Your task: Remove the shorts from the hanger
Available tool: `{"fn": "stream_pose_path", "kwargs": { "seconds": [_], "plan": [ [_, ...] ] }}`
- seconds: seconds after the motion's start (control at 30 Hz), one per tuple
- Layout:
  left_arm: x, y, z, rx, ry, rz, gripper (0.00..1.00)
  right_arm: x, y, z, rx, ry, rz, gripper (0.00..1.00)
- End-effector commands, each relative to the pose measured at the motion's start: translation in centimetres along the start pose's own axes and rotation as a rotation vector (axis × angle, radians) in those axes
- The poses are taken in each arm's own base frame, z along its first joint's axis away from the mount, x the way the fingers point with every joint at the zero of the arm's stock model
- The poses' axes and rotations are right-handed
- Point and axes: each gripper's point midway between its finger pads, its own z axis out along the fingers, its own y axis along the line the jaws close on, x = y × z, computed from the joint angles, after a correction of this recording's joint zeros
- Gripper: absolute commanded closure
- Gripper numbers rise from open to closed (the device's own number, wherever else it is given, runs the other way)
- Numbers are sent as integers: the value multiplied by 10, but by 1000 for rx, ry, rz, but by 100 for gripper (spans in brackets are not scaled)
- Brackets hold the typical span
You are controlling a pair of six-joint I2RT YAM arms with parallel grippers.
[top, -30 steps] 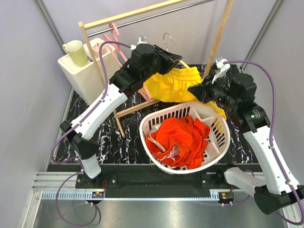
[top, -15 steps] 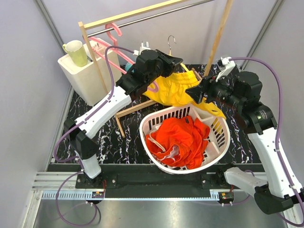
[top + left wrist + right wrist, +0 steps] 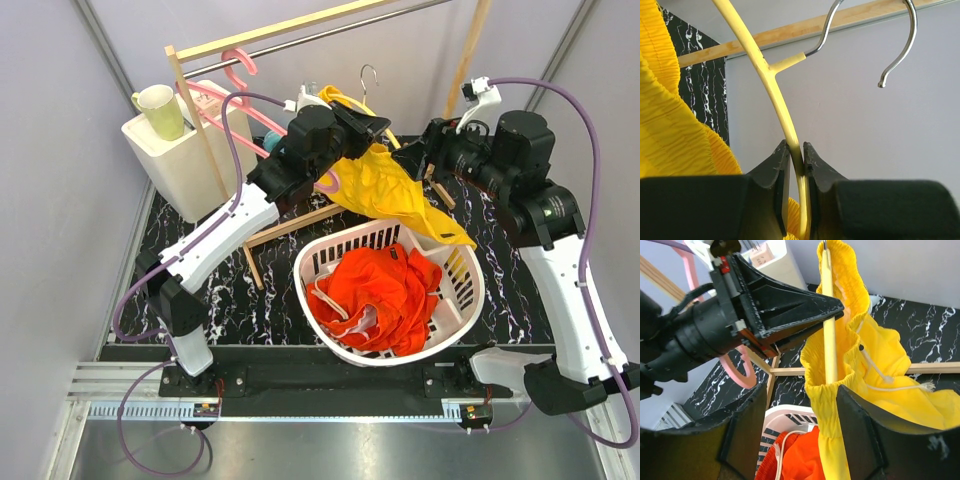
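The yellow hanger (image 3: 765, 70) is pinched in my left gripper (image 3: 796, 145), which is shut on its arm just below the metal hook (image 3: 370, 75). Yellow shorts (image 3: 395, 195) hang from that hanger, drooping toward the basket's far rim. My right gripper (image 3: 800, 390) is open; the yellow shorts' (image 3: 880, 355) gathered waistband and the hanger arm (image 3: 829, 315) lie between its jaws, with no clamp showing. In the top view the right gripper (image 3: 420, 158) sits just right of the left gripper (image 3: 378, 125). Orange-red shorts (image 3: 375, 290) lie in the white basket (image 3: 470, 300).
A wooden clothes rack (image 3: 290, 25) spans the back, with an upright post (image 3: 470, 50) near the right arm. Pink hangers (image 3: 235, 75) hang at its left end. A white box with a green cup (image 3: 158, 110) stands at the back left.
The yellow shorts now hang steeply. The right gripper has opened and risen to the waistband.
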Motion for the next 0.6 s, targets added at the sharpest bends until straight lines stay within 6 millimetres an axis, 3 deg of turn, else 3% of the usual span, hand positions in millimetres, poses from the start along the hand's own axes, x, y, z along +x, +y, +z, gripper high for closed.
{"fn": "stream_pose_path", "kwargs": {
  "seconds": [0.0, 0.2, 0.33, 0.57],
  "plan": [
    [-30, -79, -32, 231, -91, -13, 100, -3, 1, 1, 5, 3, -3, 33],
    [-32, -84, -36, 247, -94, -13, 100, 4, -9, 2, 46, 17, -26, 38],
    [-32, -85, -37, 254, -92, -22, 100, 9, -8, 5, 33, 35, -16, 57],
    [-33, -91, -42, 274, -89, -40, 100, 15, -11, 9, 36, 52, -9, 62]
  ]
}}
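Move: The near rim of the yellow shorts' waistband, around the lower end of their hanger, lies about 3 cm ahead of my right fingertips, neither left nor right, and some 2 cm lower. My left fingertips, still holding the hanger, are roughly 7 cm ahead of my right hand, 1 cm left and 5 cm higher. The laundry basket sits about 8 cm back, 1 cm left and 33 cm below. From my left hand the rim is 4 cm back, 1 cm right and 7 cm down. I ease my open right hand down about 2 cm and slightly forward to the shorts' waistband, its fingers tipping down very slightly. Once it is nearly still, they close from two thirds to under half open around the near rim. My left hand keeps its pinch on the yellow hanger, rising less than a centimetre. ##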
